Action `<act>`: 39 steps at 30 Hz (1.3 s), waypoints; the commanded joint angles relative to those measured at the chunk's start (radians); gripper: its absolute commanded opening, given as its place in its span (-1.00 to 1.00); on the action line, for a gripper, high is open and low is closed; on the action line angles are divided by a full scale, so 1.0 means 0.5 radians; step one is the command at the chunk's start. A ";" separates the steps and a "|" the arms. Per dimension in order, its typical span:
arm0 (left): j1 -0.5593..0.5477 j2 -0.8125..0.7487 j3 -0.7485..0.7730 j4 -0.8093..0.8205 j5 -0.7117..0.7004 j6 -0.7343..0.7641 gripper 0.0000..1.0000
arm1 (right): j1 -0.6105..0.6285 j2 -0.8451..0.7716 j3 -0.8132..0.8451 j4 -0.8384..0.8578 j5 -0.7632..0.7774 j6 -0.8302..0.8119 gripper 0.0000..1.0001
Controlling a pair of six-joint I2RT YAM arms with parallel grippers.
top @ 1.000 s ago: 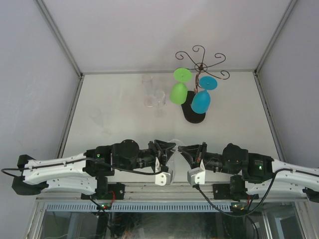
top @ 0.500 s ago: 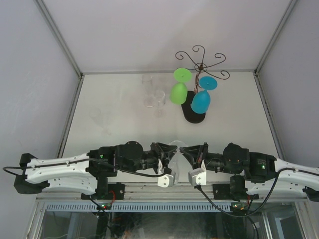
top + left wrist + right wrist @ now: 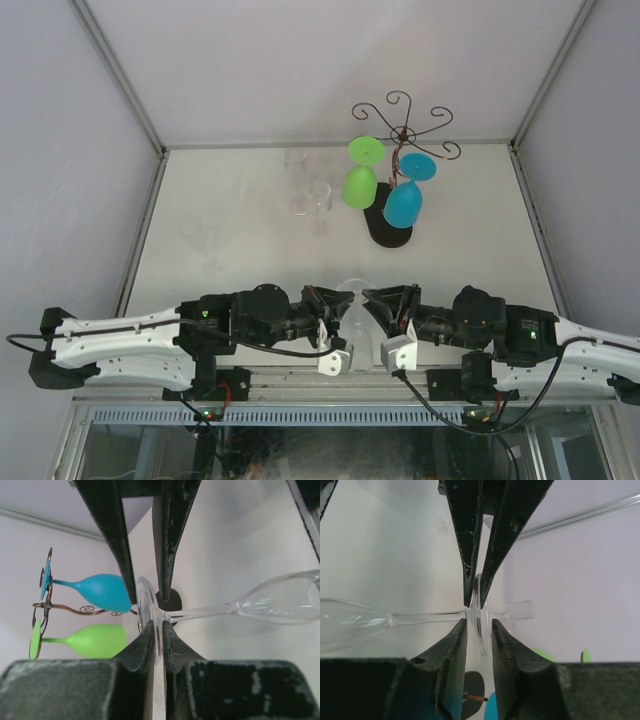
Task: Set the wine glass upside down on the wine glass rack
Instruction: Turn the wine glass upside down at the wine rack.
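Note:
A clear wine glass [image 3: 352, 308] is held upside down in the air between my two grippers at the near middle of the table. My left gripper [image 3: 157, 626] is shut on its round foot, with the stem [image 3: 200, 613] and bowl [image 3: 285, 600] pointing right in the left wrist view. My right gripper [image 3: 479, 623] straddles the same foot from the other side, its jaws a little apart and clear of the glass. The wine glass rack [image 3: 405, 130] stands at the far right on a black base [image 3: 388, 230]. A green glass [image 3: 358, 186] and a blue glass [image 3: 404, 203] hang from it upside down.
Two clear glasses [image 3: 308, 192] stand at the far middle of the table, left of the rack. Another clear glass [image 3: 200, 240] lies faintly visible at the left. White walls close in the table on three sides.
My left gripper has closed on the glass's foot. My right gripper, shut on the foot before, has opened slightly. Both arms shifted a little to the right.

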 commanded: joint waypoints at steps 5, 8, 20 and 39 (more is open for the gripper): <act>0.009 0.013 -0.054 0.177 -0.278 0.042 -0.99 | 0.027 -0.069 0.097 0.162 0.195 0.208 -0.24; 0.009 0.030 -0.056 0.207 -0.397 0.052 -1.00 | 0.027 -0.140 0.097 0.182 0.329 0.506 -0.06; 0.075 -0.085 -0.158 0.462 -0.491 -0.004 -0.99 | 0.004 -0.211 0.015 0.208 0.733 1.862 0.18; 0.243 -0.333 -0.282 0.567 -0.225 -0.128 -0.99 | -0.608 0.269 -0.109 0.647 -0.269 2.458 0.09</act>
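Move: The left gripper already pinches the clear wine glass by its foot, bowl hanging down. From it, the rack hooks lie about 27 cm ahead, 9 cm right and roughly level. The hanging green glass is some 25 cm ahead, 2 cm right and 7 cm lower, the blue one 22 cm ahead, 12 cm right and 7 cm lower. From the opening right gripper, the clear glass's middle is level fore-and-aft, about 2 cm left and 10 cm below. Keep the left gripper shut on the clear glass's foot and carry it about 5 cm forward towards the rack, then up and left, turning counter-clockwise and tipping the fingers up slightly. Open the right gripper wider, draw it right, up and forward off the foot, rolling it some 75 degrees so its fingers stand either side of the stem, then bring it down, left and forward beside the glass, without gripping. ##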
